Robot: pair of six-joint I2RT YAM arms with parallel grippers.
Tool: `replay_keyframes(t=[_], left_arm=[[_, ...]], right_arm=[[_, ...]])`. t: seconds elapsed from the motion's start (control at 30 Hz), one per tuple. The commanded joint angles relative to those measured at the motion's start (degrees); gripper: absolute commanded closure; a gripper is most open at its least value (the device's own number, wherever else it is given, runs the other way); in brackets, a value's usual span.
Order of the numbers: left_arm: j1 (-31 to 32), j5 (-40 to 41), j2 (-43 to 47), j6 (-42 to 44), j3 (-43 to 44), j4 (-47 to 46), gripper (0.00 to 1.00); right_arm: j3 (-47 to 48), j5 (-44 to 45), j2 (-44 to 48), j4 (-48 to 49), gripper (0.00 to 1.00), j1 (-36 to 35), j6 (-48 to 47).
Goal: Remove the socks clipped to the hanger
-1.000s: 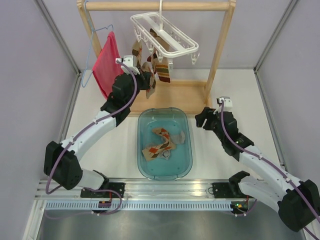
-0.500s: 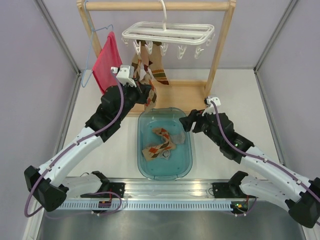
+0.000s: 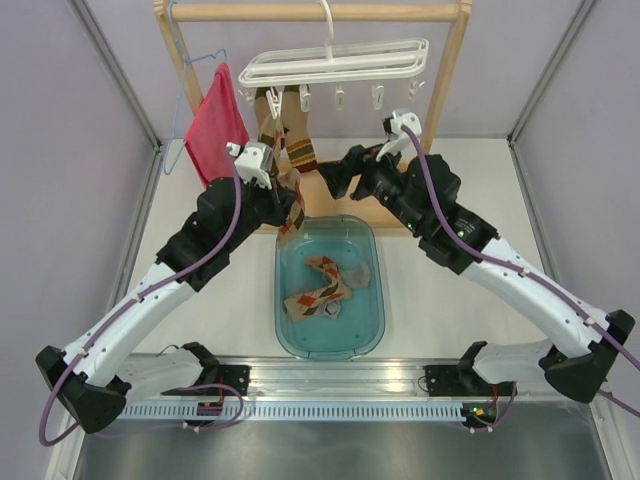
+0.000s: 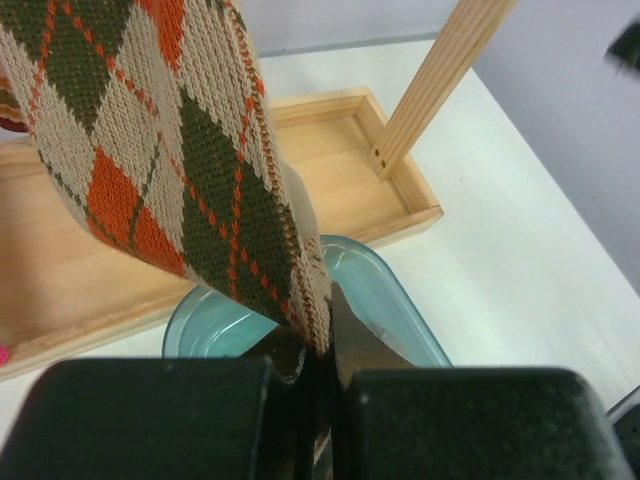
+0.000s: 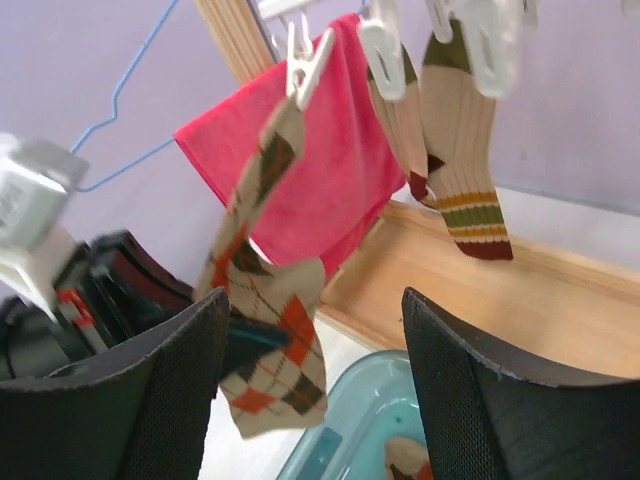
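Note:
The white hanger [image 3: 330, 62] hangs from the wooden rail with socks [image 3: 283, 125] clipped under its left end. My left gripper [image 3: 288, 208] is shut on the middle of an argyle sock [image 4: 180, 150], which runs taut from the jaws [image 4: 325, 345] upward. That same sock [image 5: 270, 330] hangs from a white clip [image 5: 305, 65]. Two striped socks [image 5: 465, 160] hang beside it. My right gripper [image 3: 335, 175] is open just right of the socks. In its wrist view the right gripper [image 5: 315, 390] holds nothing, and the argyle sock hangs beyond its left finger.
A blue tub [image 3: 282, 310] below the hanger holds loose socks [image 3: 325, 285]. A red cloth [image 3: 212, 125] hangs on a blue wire hanger [image 3: 180, 100] at the left. The wooden rack's post [image 3: 440, 90] and base tray [image 4: 330, 170] stand behind the tub.
The right arm swung from the tub's right side up and left to the socks. The hanger turned to lie square across the view. The left gripper kept its hold and drew the sock toward the front.

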State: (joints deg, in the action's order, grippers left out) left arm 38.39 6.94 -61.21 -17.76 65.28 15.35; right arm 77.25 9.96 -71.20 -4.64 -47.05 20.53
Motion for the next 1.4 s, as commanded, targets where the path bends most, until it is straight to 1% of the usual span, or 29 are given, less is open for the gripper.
replay_keyframes(t=[0.0,0.2,0.27,0.3,0.57,0.73,0.97,1.03,1.1,1.2,1.23,1.27,1.33,1.37], left_arm=[[0.37,-1.84,-0.05,4.66,2.49,2.22,0.98],[0.37,-0.26,1.88,6.95,0.56,1.35,0.98],[0.37,-0.52,2.41,7.47,-0.23,0.38,0.98],[0.37,-0.61,2.59,7.56,-0.67,0.29,0.98],[0.37,-4.91,1.97,7.92,-1.20,0.03,0.98],[0.37,-5.09,2.41,7.83,-1.38,0.29,0.98],[0.37,-6.23,2.68,7.12,-1.56,0.29,0.98],[0.37,-6.32,2.59,7.12,-1.56,0.20,0.98],[0.37,-6.24,2.68,7.12,-1.56,0.29,0.98],[0.37,-6.15,3.02,7.39,-1.56,0.20,0.98],[0.37,-6.06,3.03,7.47,-1.64,0.29,0.98],[0.37,-6.15,3.03,7.48,-1.64,0.29,0.98],[0.37,-6.23,2.85,7.48,-1.64,0.20,0.98],[0.37,-6.41,2.85,7.48,-1.64,0.29,0.98]], right_arm=[[9.98,0.24,-5.78,-3.09,0.25,-0.59,-3.22],[24.23,0.24,-17.91,-6.43,0.25,-0.94,-5.76],[26.80,0.68,-21.50,-7.04,0.25,-1.03,-6.47],[28.98,0.68,-22.48,-7.22,0.25,-1.03,-6.56],[37.61,0.68,-30.74,-7.39,0.25,-1.21,-6.91],[43.59,1.64,-34.44,-8.62,0.25,-1.20,-7.35],[54.47,4.02,-43.22,-12.40,0.24,-1.12,-8.67],[56.16,4.37,-45.51,-12.76,0.24,-1.03,-8.67],[57.21,4.98,-46.31,-12.67,0.26,-1.03,-8.58],[57.31,6.39,-46.57,-11.88,0.34,-1.03,-8.49],[57.22,6.91,-46.49,-11.62,0.41,-1.03,-8.49],[57.31,7.70,-46.40,-11.01,0.44,-1.03,-8.58],[57.05,8.67,-45.88,-10.21,0.50,-1.03,-8.85],[56.96,9.37,-45.78,-9.34,0.50,-1.03,-9.02]])
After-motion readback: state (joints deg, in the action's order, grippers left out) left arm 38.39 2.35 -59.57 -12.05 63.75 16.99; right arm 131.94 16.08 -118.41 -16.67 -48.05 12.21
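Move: The white clip holding the stretched argyle sock hangs some 15 cm ahead of the open right hand and 13 cm to its left, about level with it. The striped sock hangs roughly 4 cm beyond that clip, 5 cm to its right and somewhat lower; the hanger frame's middle is about 18 cm ahead, nearly in line with the hand and 6 cm above. From the left hand, the clip is about 14 cm ahead, 1 cm to the left and 10 cm up. Closing about the upper arms of the argyle sock's clip, the right fingers go from about three-quarters to half open, after the hand has swept some 14 cm forward and 13 cm left beneath the hanger's rim, bobbing up and down twice by about 3 cm on the way. The left hand keeps its pinch on the argyle sock, easing back about 1.5 cm. ##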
